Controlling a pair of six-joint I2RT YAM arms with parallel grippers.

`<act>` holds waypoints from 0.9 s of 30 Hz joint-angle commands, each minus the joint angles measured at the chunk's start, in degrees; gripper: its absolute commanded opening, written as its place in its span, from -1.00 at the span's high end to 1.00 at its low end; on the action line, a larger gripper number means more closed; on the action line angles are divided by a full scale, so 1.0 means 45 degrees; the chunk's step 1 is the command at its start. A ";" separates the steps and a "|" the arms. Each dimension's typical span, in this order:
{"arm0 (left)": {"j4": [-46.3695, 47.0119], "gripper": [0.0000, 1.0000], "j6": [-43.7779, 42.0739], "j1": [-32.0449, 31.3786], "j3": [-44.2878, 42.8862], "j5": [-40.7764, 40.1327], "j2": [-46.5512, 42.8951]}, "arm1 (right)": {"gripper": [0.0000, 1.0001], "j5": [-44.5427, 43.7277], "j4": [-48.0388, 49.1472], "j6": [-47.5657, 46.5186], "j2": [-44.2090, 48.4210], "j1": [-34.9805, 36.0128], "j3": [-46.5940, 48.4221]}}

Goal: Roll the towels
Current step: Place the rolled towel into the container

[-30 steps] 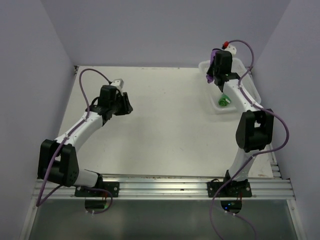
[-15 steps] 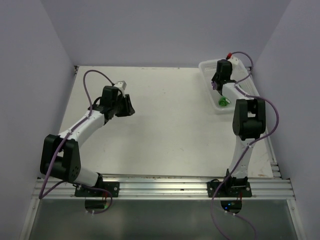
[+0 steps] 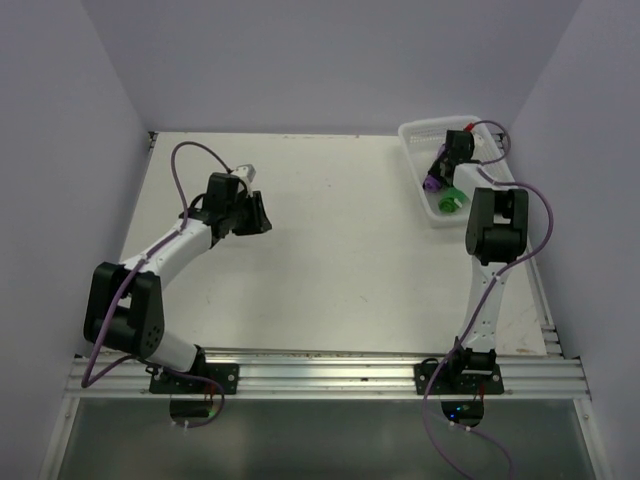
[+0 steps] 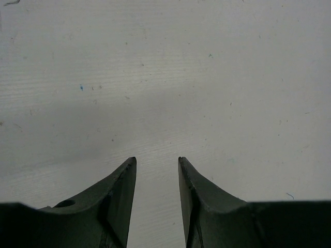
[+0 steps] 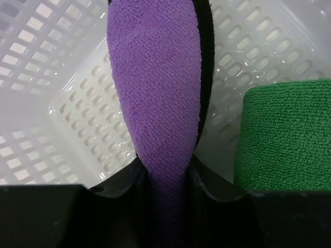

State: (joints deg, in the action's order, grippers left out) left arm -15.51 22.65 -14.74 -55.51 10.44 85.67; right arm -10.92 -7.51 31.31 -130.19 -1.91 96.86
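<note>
My right gripper (image 5: 164, 165) is shut on the rolled purple towel (image 5: 158, 88), which has a black edge and hangs down into the white lattice basket (image 5: 67, 119). The green towel (image 5: 287, 134) lies rolled in the basket just to the right of it. From above, the purple towel (image 3: 432, 184) and green towel (image 3: 449, 200) show side by side in the basket (image 3: 418, 133) under the right gripper (image 3: 440, 172). My left gripper (image 4: 156, 161) stands open over bare table, well to the left (image 3: 262, 221), with nothing between its fingers.
The basket stands at the table's far right corner, close to the right wall. Purple cables loop off both arms. Grey walls close in the table on three sides.
The right gripper has come down from above the basket into it, carrying the purple towel beside the green one. The left arm has barely moved.
</note>
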 commanded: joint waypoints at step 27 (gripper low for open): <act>0.0321 0.14 -0.0366 0.0093 -0.0302 0.1098 0.0006 | -0.31 0.0063 -0.3313 -0.0630 0.0082 -0.0102 0.3085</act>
State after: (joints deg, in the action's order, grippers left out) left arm -15.51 22.65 -14.74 -55.51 13.65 86.04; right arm -10.83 -21.82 29.61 -132.09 -2.42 109.19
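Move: Inside the white container, the right hand still grips the rolled purple towel near its near end; the towel's middle lies about 3 cm ahead. The container's middle is some 6 cm to the hand's right, level fore and aft and a touch lower, and the green towel about 6 cm right and 5 cm back. From the idle left hand, the container lies some 21 cm ahead, 55 cm to the right and 8 cm below. Opening its fingers wide around the purple towel, the right hand lets go of it while staying nearly in place, shifting only about half a centimetre right and tipping some 5 degrees farther down. Then, with the fingers spread either side of the towel, it lifts nearly 3 cm straight up, coming free of the pinch. ##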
